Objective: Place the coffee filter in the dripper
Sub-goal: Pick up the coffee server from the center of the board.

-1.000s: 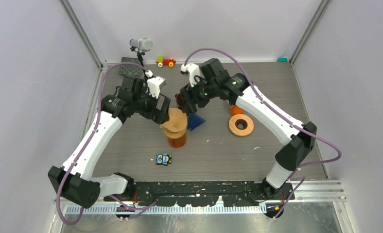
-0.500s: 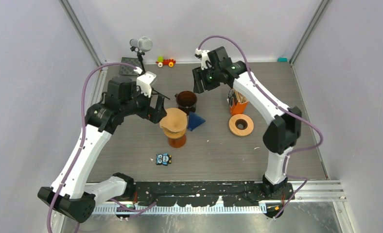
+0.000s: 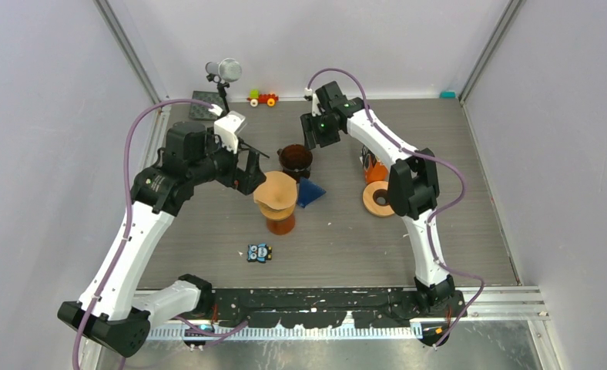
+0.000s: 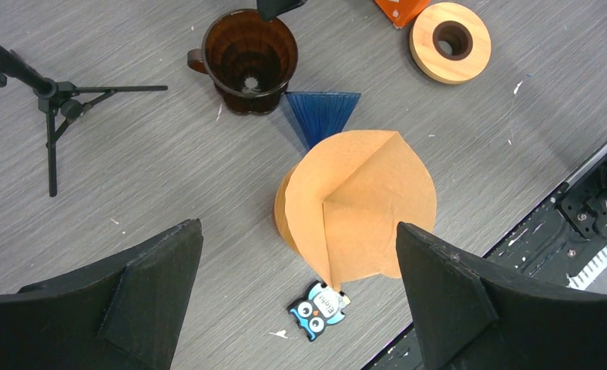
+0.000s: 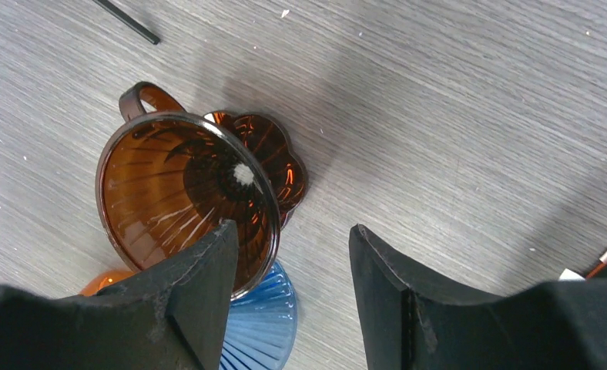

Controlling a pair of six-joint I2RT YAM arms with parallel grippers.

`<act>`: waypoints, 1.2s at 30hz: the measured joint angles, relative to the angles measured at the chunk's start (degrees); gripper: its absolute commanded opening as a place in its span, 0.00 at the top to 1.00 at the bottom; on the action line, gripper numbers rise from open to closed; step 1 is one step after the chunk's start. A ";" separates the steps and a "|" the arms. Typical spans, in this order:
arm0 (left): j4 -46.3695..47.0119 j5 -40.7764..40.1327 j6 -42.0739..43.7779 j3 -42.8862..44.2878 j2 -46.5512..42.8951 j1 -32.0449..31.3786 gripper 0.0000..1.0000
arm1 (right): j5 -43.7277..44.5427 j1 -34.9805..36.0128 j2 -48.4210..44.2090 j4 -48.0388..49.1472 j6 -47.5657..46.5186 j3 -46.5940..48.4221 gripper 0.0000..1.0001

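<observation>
The tan paper coffee filter [image 3: 276,191] [image 4: 362,200] lies folded on top of an orange cup-like object [image 3: 280,224] at mid-table. The dark brown ribbed dripper [image 3: 295,158] [image 4: 250,54] [image 5: 181,193] stands upright and empty just behind it, handle to the left. My left gripper [image 3: 248,166] [image 4: 296,227] hangs open to the left of and above the filter, holding nothing. My right gripper [image 3: 316,137] [image 5: 293,227] hovers behind and above the dripper, its jaws apart and nothing between them.
A blue ribbed cone [image 3: 310,191] lies between the dripper and the filter. To the right are a wooden ring [image 3: 382,198] and an orange container [image 3: 372,166]. An owl toy [image 3: 259,253] lies in front. A microphone on a tripod [image 3: 223,71] and a toy car [image 3: 263,98] stand at the back.
My right gripper has come down lower and drawn back from the dripper toward the rear, uncovering it, its jaws a little narrower. My left gripper has risen away from the filter.
</observation>
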 measured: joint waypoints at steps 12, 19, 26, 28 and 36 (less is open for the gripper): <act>1.33 1.16 -0.59 -1.01 -1.05 0.00 0.02 | -4.15 -0.20 4.13 -0.02 3.43 1.75 0.54; 1.68 1.38 -0.61 -1.36 -1.27 0.00 0.02 | -4.81 -0.20 4.31 0.02 4.09 1.77 0.70; 2.08 1.75 -0.59 -1.51 -1.49 0.00 0.02 | -4.76 -0.20 4.39 0.07 4.39 2.47 0.76; 2.10 1.77 -0.57 -1.57 -1.66 0.00 0.02 | -4.76 -0.20 4.42 0.02 4.46 2.64 0.78; 2.32 1.77 -0.55 -1.77 -2.14 0.00 0.02 | -4.61 -0.35 4.70 -0.20 4.72 3.56 0.93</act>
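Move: The right hand, fingers part open, is just beyond and to the right of the brown handled dripper, whose middle lies some 5 cm left, 3 cm back and 6 cm below. The blue cone lies about 8 cm back, 1 cm left and 8 cm down; the server with the filter on top stands roughly 18 cm back and 10 cm left. The filter box is about 16 cm right, 3 cm back. From the left hand the brown dripper is some 17 cm ahead, 9 cm right, 24 cm below. Leftward and down, about 2 cm each way, the right hand eases onto the near-hand side of the brown dripper's rim, its wrist tilting some 5 degrees. It then practically stays in place while the fingers close from part open to nearly shut, one inside the cone and one outside, pinching the rim wall. ##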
